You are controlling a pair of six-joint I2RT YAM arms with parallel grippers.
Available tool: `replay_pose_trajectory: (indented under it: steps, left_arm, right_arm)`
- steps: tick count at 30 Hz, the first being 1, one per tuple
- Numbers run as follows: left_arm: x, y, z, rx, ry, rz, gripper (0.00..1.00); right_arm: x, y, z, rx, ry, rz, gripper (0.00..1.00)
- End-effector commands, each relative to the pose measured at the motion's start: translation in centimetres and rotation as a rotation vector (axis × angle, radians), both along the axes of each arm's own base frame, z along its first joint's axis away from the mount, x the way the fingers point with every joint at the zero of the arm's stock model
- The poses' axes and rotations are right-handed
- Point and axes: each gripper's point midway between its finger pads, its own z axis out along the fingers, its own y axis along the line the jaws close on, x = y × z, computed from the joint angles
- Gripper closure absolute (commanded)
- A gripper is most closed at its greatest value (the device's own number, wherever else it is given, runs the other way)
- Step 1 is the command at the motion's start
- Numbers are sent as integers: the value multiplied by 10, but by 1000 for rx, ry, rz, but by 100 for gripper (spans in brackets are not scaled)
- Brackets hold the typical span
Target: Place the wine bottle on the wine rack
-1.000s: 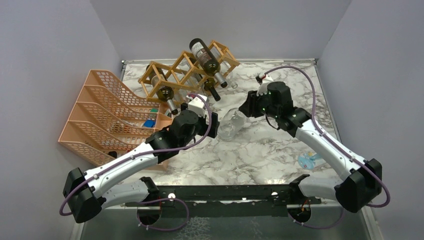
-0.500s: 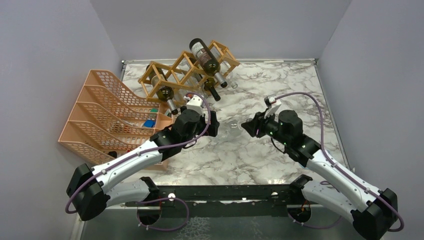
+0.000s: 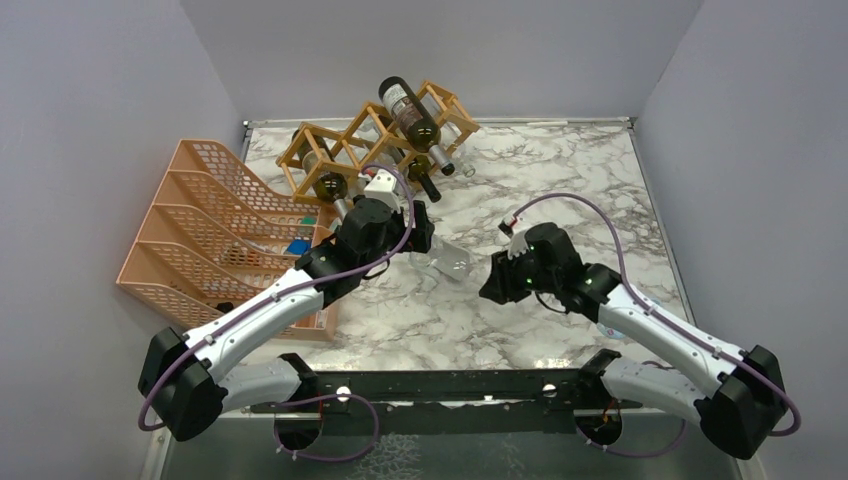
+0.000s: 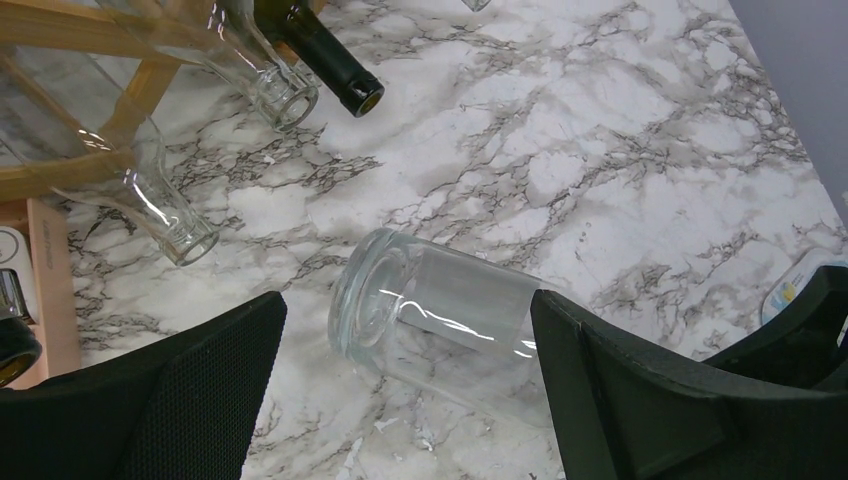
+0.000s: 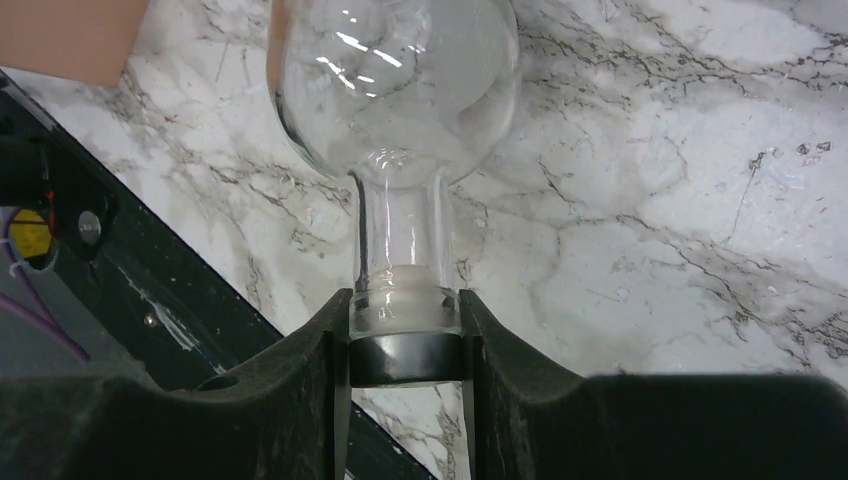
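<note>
A clear glass wine bottle (image 3: 452, 262) lies low over the marble tabletop, its base toward the left arm. My right gripper (image 3: 492, 285) is shut on its black-capped neck (image 5: 404, 250), one finger on each side of the cap in the right wrist view. My left gripper (image 4: 405, 305) stands open, and the bottle's base (image 4: 365, 300) sits below its wide-apart fingers without touching them. The tan wooden wine rack (image 3: 368, 140) stands at the back left. It holds a dark bottle (image 3: 410, 112) on top and others in its cells.
A salmon-pink mesh organizer (image 3: 215, 225) stands along the left side, close to the left arm. Necks of racked bottles (image 4: 330, 75) stick out toward the left gripper. A small blue-and-white item (image 3: 620, 320) lies on the table by the right arm.
My right gripper has come from the back right toward the near edge, swinging the bottle's neck with it. My left gripper has moved slightly farther back and stayed open.
</note>
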Motion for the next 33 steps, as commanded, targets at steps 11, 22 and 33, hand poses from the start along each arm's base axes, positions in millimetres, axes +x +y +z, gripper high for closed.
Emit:
replay_pose_trajectory:
  steps: [11, 22, 33]
  left_arm:
    - [8, 15, 22, 19, -52, 14, 1]
    - [10, 26, 33, 40, -99, 32, 1]
    - [9, 32, 34, 64, -119, 36, 1]
  right_arm:
    - [-23, 13, -56, -219, 196, 101, 93]
    - [-9, 26, -71, -258, 180, 69, 61]
    - [1, 36, -79, -255, 174, 70, 39]
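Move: My right hand holds the clear wine bottle by its neck, its body running ahead and to the left. The table spot for it is centred about 6 cm ahead, 8 cm left and 9 cm below. From this hand, the dark bottle neck sticking out of the rack is some 20 cm ahead and 10 cm left; the wine rack's middle is about 27 cm ahead and 21 cm left. From my open left hand, the spot lies roughly 3 cm back, 5 cm right and 17 cm below. I lower the clear bottle with my right hand about 8 cm to the marble, drawing back a few centimetres before easing partly forward and drifting left, while the wrist tips and rolls some 20 degrees. Once low, the fingers open and let go of the neck. My left hand, still open and clear of the bottle, dips slightly, then rises about 2 cm while shifting nearly 3 cm left. ##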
